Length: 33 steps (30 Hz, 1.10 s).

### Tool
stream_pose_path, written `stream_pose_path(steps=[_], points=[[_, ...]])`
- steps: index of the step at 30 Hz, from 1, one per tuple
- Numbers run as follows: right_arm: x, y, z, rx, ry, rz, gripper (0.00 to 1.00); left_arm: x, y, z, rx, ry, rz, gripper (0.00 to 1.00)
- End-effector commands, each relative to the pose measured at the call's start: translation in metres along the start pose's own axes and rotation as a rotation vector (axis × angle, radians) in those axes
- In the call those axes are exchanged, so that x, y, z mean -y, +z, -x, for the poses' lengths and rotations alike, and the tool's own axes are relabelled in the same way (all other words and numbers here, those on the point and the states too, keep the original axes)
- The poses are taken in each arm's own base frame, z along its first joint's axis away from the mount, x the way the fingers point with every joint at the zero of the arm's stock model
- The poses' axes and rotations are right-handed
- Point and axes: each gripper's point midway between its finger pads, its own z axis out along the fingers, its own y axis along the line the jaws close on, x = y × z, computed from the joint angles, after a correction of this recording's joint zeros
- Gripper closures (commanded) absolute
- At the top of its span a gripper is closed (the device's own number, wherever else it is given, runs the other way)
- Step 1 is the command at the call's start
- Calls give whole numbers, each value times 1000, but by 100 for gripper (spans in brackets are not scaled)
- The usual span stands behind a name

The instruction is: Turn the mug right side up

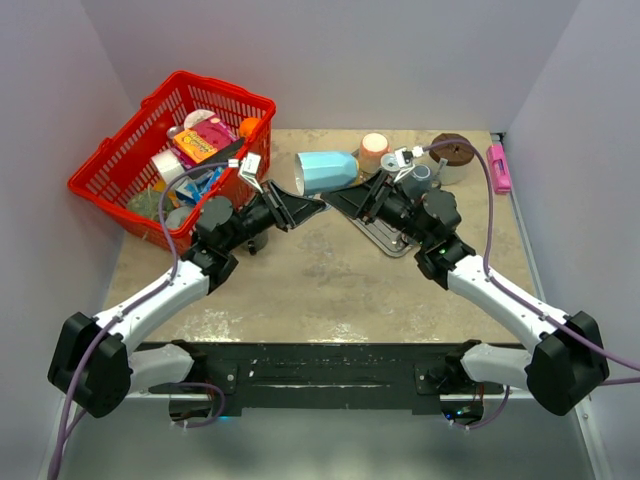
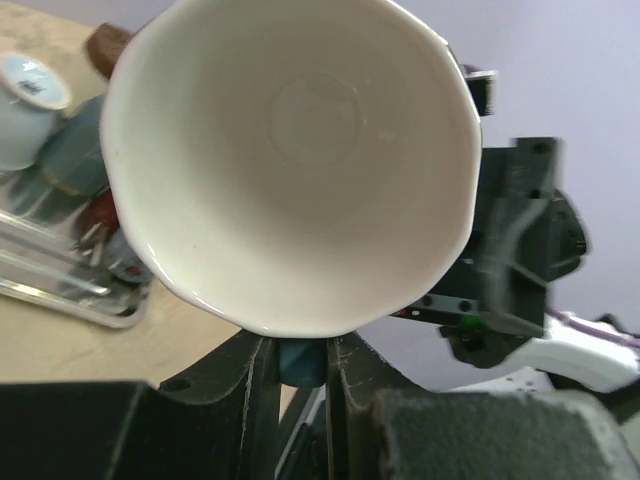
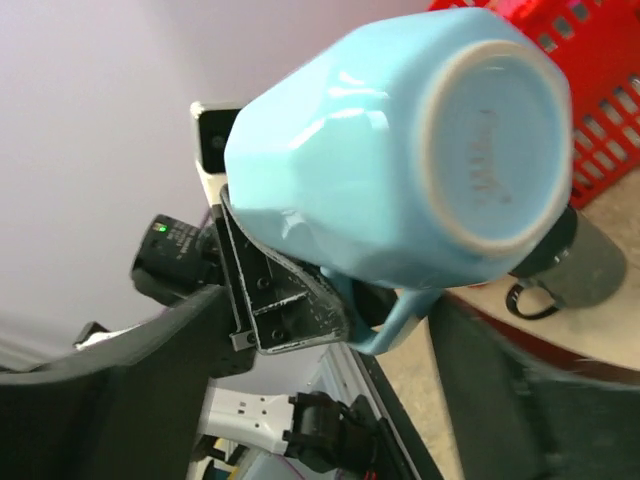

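The pale blue mug hangs on its side above the table's far middle, between both grippers. My left gripper is shut on the mug's handle, which shows as a dark blue piece between the jaws. The mug's white inside faces the left wrist camera. In the right wrist view the mug's base faces the camera, and its handle points down beside the left gripper's fingers. My right gripper stands open, its fingers spread wide on either side and not touching the mug.
A red basket full of packets stands at the back left. A metal tray with cups lies under the right arm. A peach cup, a brown item and a pink object sit along the back right.
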Motion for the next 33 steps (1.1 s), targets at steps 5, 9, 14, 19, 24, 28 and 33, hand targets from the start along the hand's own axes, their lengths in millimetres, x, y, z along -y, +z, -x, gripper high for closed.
stream_pose_path(steps=[5,9,14,19,24,28,33], points=[[45,-16,15,72,-106,-303,1,5,-1,55,118,279,171,100],[81,-35,20,102,-112,-525,1,-31,-10,58,96,327,368,100],[104,-59,23,117,-151,-684,1,-66,-11,50,22,342,512,100],[111,-75,36,131,-230,-793,1,-109,-14,32,-69,364,723,100],[116,-93,49,139,-316,-908,1,-137,-17,19,-124,416,909,100],[119,-100,48,127,-333,-935,1,-164,-21,5,-168,434,1019,100],[127,-104,44,115,-339,-956,1,-183,-24,1,-213,459,1102,100]])
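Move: The left hand has the light-blue mug by its handle; the bare table it goes to, between grey mug and tray, lies about 8 cm ahead, 5 cm left and 30 cm below. From that hand the grey mug stands some 3 cm ahead, 15 cm left, 28 cm down, and the tray's middle about 15 cm ahead, 14 cm right. From the right hand, already opening at the handle, the tray is about 15 cm ahead, 12 cm right and 34 cm below. Down by some 19 cm, with about 6 cm each of forward and left, the left hand carries the light-blue mug towards the table beside the grey mug, keeping its pinch on the handle and rolling its left side up some 70 degrees as its fingers tip downward. The right hand finishes opening, comes free of the handle and draws away right and down towards the tray, its wrist turning clockwise and rolling its left side down. ##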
